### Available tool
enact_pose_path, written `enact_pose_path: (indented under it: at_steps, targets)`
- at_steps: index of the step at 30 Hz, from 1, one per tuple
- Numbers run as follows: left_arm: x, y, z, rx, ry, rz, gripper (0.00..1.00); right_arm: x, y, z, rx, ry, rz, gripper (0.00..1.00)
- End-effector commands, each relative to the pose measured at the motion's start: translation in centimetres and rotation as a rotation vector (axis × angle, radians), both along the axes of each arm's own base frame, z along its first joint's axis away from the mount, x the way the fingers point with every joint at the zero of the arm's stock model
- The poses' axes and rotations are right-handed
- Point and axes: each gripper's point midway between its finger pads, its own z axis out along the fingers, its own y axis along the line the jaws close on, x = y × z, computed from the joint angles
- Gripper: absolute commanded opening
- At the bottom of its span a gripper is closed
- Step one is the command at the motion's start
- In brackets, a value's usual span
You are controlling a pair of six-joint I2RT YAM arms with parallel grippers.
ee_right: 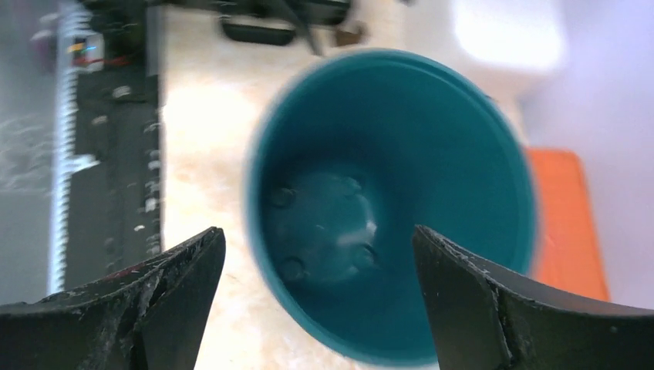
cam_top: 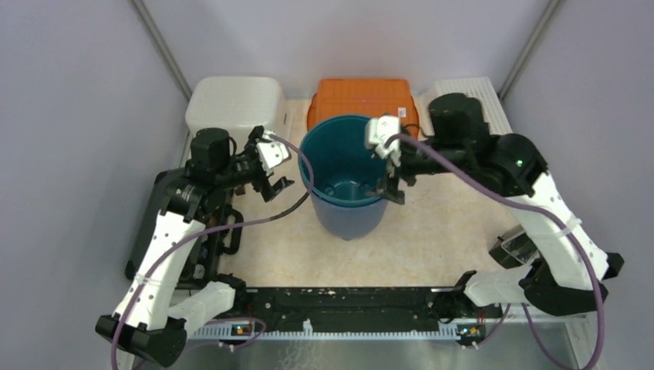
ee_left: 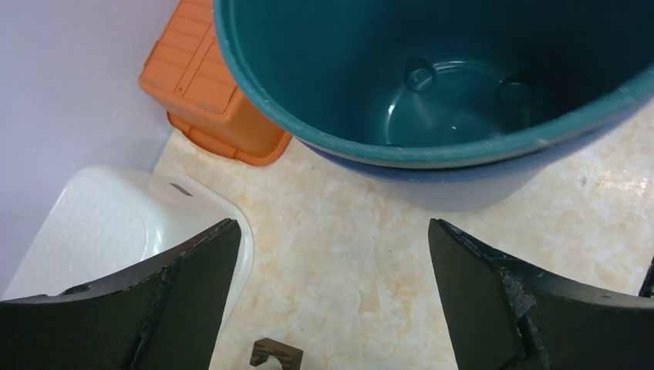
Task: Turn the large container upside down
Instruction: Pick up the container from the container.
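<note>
The large container is a teal bucket standing upright near the middle of the table, mouth up and empty inside. My right gripper hovers over its right rim, jaws wide apart and holding nothing. In the right wrist view the container lies blurred below my right gripper, with its near rim under the gap. My left gripper stands open just left of the container, apart from it. In the left wrist view the container fills the top, beyond my left gripper.
An orange crate sits right behind the container. A white lidded bin is at the back left and a white perforated tray at the back right. A small brown piece lies under the left gripper. A black rail runs along the near edge.
</note>
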Motion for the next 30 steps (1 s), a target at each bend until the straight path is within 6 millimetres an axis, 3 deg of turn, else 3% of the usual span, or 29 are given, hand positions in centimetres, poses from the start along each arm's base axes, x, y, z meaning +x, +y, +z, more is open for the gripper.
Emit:
enact_pose_path:
  at_steps: [1, 5, 11, 18, 30]
  targets:
    - [2.5, 0.4, 2.8, -0.055, 0.003, 0.121, 0.99, 5.5, -4.2, 4.6, 0.153, -0.089, -0.344, 0.91]
    - [4.5, 1.3, 5.2, -0.094, 0.027, 0.252, 0.99, 8.9, -7.3, 3.4, 0.165, -0.084, -0.583, 0.94]
    - [5.4, 1.6, 5.6, -0.096, 0.107, 0.325, 0.99, 11.6, -10.1, 0.1, 0.164, 0.01, -0.757, 0.94]
    - [6.8, 2.0, 5.1, -0.067, 0.139, 0.39, 0.99, 11.7, -10.3, -1.5, 0.181, 0.02, -0.771, 0.94]
    - [7.1, 1.9, 4.1, -0.025, 0.171, 0.416, 0.99, 12.5, -9.0, -3.9, 0.145, 0.082, -0.739, 0.91]
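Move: The upright large container's middle is about 3 cm ahead of the left hand, 20 cm to its right and 16 cm below. From the right hand, the same middle is roughly 9 cm ahead, 6 cm left and 24 cm below. The overturned orange container lies some 25 cm beyond the large container and 4 cm to its right; the white tub is about 26 cm ahead and 18 cm left of the left hand, 22 cm below. Right hand swings forward about 12 cm and right to the container's right rim; left advances about 7 cm. ##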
